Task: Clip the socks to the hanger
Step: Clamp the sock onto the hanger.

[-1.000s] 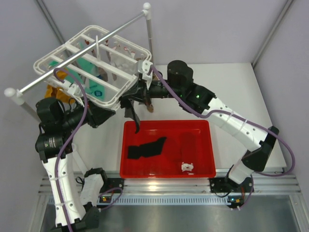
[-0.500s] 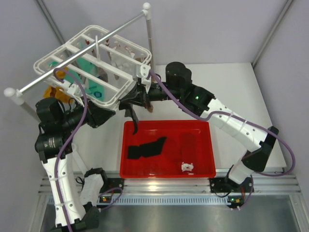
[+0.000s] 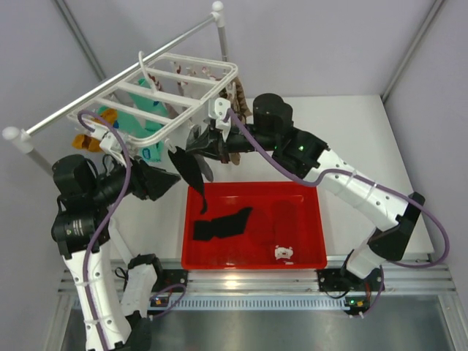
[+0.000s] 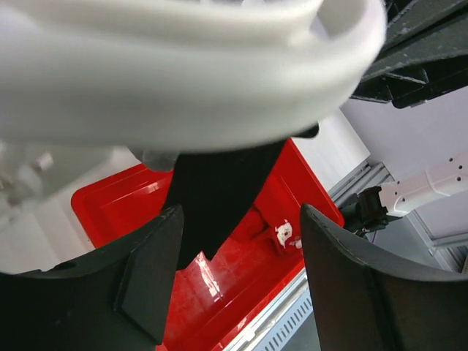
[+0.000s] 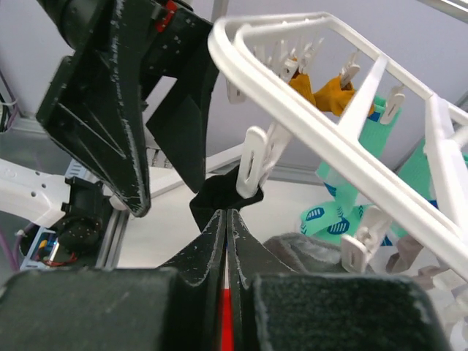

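Note:
The white slatted hanger hangs from the rail, its rim blurred and close in the left wrist view. A black sock dangles from a clip on its near edge. My right gripper is shut on that black sock just under the clip. My left gripper stands open a little to the left, apart from the sock, with nothing between its fingers. Another black sock and a dark red sock lie in the red bin.
Teal patterned socks and an orange-yellow sock hang from the hanger's far side. A brownish sock hangs at its right corner. The metal rail on white-capped poles crosses above. The table's back right is bare white.
My left gripper has opened. The hanger has swung up and to the right, and the black sock now hangs from the clip.

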You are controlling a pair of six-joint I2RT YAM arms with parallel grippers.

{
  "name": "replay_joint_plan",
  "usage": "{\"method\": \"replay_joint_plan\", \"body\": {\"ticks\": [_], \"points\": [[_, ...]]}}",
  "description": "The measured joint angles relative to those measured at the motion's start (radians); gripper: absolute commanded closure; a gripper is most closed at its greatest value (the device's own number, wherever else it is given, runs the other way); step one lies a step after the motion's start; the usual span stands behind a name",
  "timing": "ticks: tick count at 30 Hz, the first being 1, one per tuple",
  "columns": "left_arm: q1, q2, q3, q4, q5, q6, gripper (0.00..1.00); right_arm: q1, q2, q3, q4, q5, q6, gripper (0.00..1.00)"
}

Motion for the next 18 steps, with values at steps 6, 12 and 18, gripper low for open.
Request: {"method": "replay_joint_plan", "body": {"ticks": [6, 12, 18], "points": [[0.000, -0.061, 0.021, -0.001, -0.032, -0.047, 0.30, -0.016, -0.022, -0.015, -0.005, 0.021, -0.016, 1.00], [-0.002, -0.147, 0.030, 0.011, -0.101, -0.163, 0.31, -0.054, -0.051, -0.062, -0.002, 0.048, -0.021, 1.00], [-0.013, -0.166, 0.068, 0.012, -0.241, -0.209, 0.32, -0.090, -0.061, -0.105, 0.010, 0.085, -0.027, 1.00]]}}
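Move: In the right hand's shut fingers, the black sock's cuff is still pinched. The clip that already bites the sock is about 4 cm to the left of those fingers, 1 cm ahead and 2 cm above; the nearest grey sock hangs some 4 cm ahead, level sideways and 5 cm lower. From the open left hand, that clip lies around 5 cm ahead, straight on and 4 cm up, with the hanger corner 4 cm ahead, 3 cm left and 6 cm up. Keeping its pinch on the cuff, the right hand draws the sock's free side away from the clip, about 5 cm forward and some 3 cm to the right, sinking a little and turning about 10 degrees clockwise. The left hand, already open, rises some 4 cm and backs away from the clip, swinging counter-clockwise. ##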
